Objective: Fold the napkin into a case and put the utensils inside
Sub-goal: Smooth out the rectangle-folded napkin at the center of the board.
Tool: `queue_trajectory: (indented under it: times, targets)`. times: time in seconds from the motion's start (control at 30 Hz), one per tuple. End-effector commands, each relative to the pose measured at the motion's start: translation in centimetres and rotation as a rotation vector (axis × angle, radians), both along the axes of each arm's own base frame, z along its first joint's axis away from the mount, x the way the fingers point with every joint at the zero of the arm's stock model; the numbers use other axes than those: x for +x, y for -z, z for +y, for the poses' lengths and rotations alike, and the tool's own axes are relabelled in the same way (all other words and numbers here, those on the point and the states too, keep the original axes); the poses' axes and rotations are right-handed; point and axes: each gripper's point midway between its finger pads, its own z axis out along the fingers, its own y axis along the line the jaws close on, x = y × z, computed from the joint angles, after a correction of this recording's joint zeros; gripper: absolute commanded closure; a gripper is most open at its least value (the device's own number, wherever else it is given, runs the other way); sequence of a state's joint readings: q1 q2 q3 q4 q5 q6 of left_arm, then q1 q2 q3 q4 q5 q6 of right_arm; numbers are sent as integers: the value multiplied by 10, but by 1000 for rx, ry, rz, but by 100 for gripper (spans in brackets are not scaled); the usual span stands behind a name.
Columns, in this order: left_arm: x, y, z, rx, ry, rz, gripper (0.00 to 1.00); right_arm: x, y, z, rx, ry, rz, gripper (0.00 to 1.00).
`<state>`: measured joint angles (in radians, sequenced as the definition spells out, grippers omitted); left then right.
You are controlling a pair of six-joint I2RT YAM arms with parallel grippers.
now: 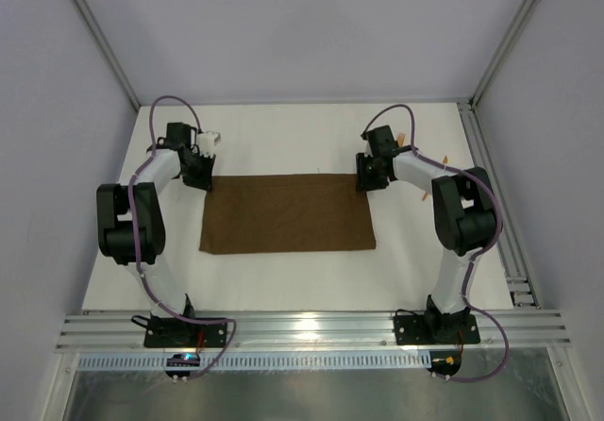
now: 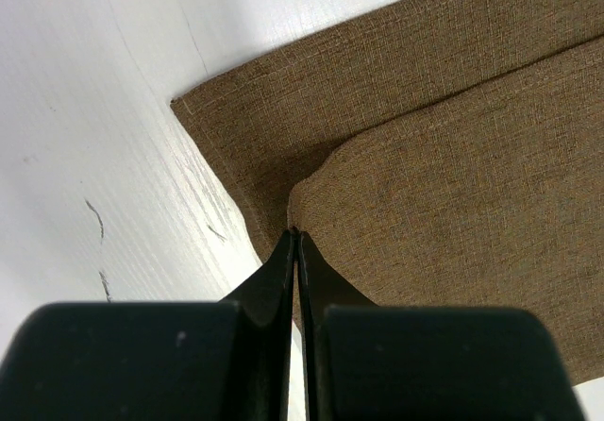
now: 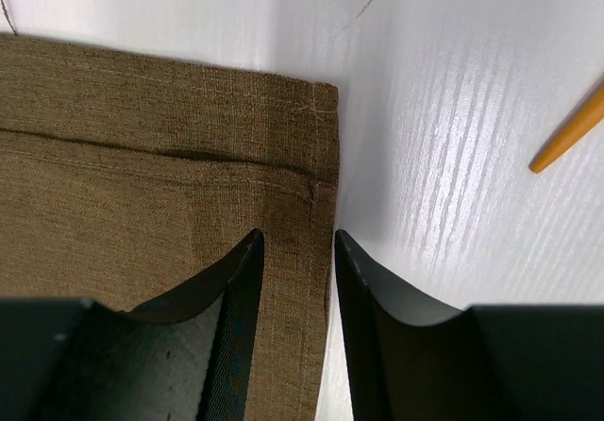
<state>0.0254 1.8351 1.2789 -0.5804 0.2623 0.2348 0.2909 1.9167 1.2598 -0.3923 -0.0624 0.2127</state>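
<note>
The dark brown napkin (image 1: 288,213) lies on the white table as a wide rectangle, folded over with two layers showing. My left gripper (image 1: 200,183) sits at its far left corner. In the left wrist view that gripper (image 2: 294,232) is shut, pinching the upper layer's corner of the napkin (image 2: 453,157). My right gripper (image 1: 366,183) is at the far right corner. There it (image 3: 297,237) stands open, its fingers astride the right edge of the napkin (image 3: 142,157). At least two orange utensils lie on the table to the right, partly hidden by my right arm.
An aluminium rail (image 1: 491,185) runs along the table's right side, and a slotted rail (image 1: 311,327) crosses the near edge between the arm bases. Grey enclosure walls stand at the back and sides. Bits of orange (image 1: 422,194) peek out beside the right arm.
</note>
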Motion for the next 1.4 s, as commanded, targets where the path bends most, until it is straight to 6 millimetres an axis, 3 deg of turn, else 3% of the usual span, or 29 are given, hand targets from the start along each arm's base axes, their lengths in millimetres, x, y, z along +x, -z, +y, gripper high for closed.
queue_trajectory:
  times: [0.0,0.33,0.67,1.03,1.13,1.37]
  targets:
    - [7,-8,-3,-11,4,-28,100,10,-33,2,0,11,-101,60]
    - [7,-7,-3,-8,3,-26,100,8,-32,11,2,-10,-101,60]
    - [5,-6,-3,-9,5,-22,100,26,-25,-5,-26,23,-112,60]
    - [5,-6,-3,-7,6,-23,100,26,-4,-2,-12,8,-65,74]
    - [5,-6,-3,-7,6,-21,100,26,-4,-3,-17,9,-65,83]
    - [5,-6,-3,-6,4,-21,100,24,-15,-9,-41,18,-85,89]
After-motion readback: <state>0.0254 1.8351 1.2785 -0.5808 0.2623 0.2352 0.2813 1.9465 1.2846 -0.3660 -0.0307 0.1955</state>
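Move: Just about 2 cm ahead and 1 cm right of the right hand, at about the height of its half-open fingertips, lies the right corner of the napkin's upper layer. The napkin's middle is some 20 cm left and 8 cm back; the fork is about 10 cm right and 9 cm ahead, the knife roughly 22 cm right and 3 cm ahead. From the left hand that corner is some 44 cm to the right, about level. Hopping to the upper layer's right corner, the right hand rises a little over 1 cm, drifts slightly left, then swings forward and right and comes back down, ending about 1.5 cm forward of its start. Over the corner its half-open fingers close and pinch the cloth there. The left hand stays still, its shut tips kept on the upper layer's left corner. ##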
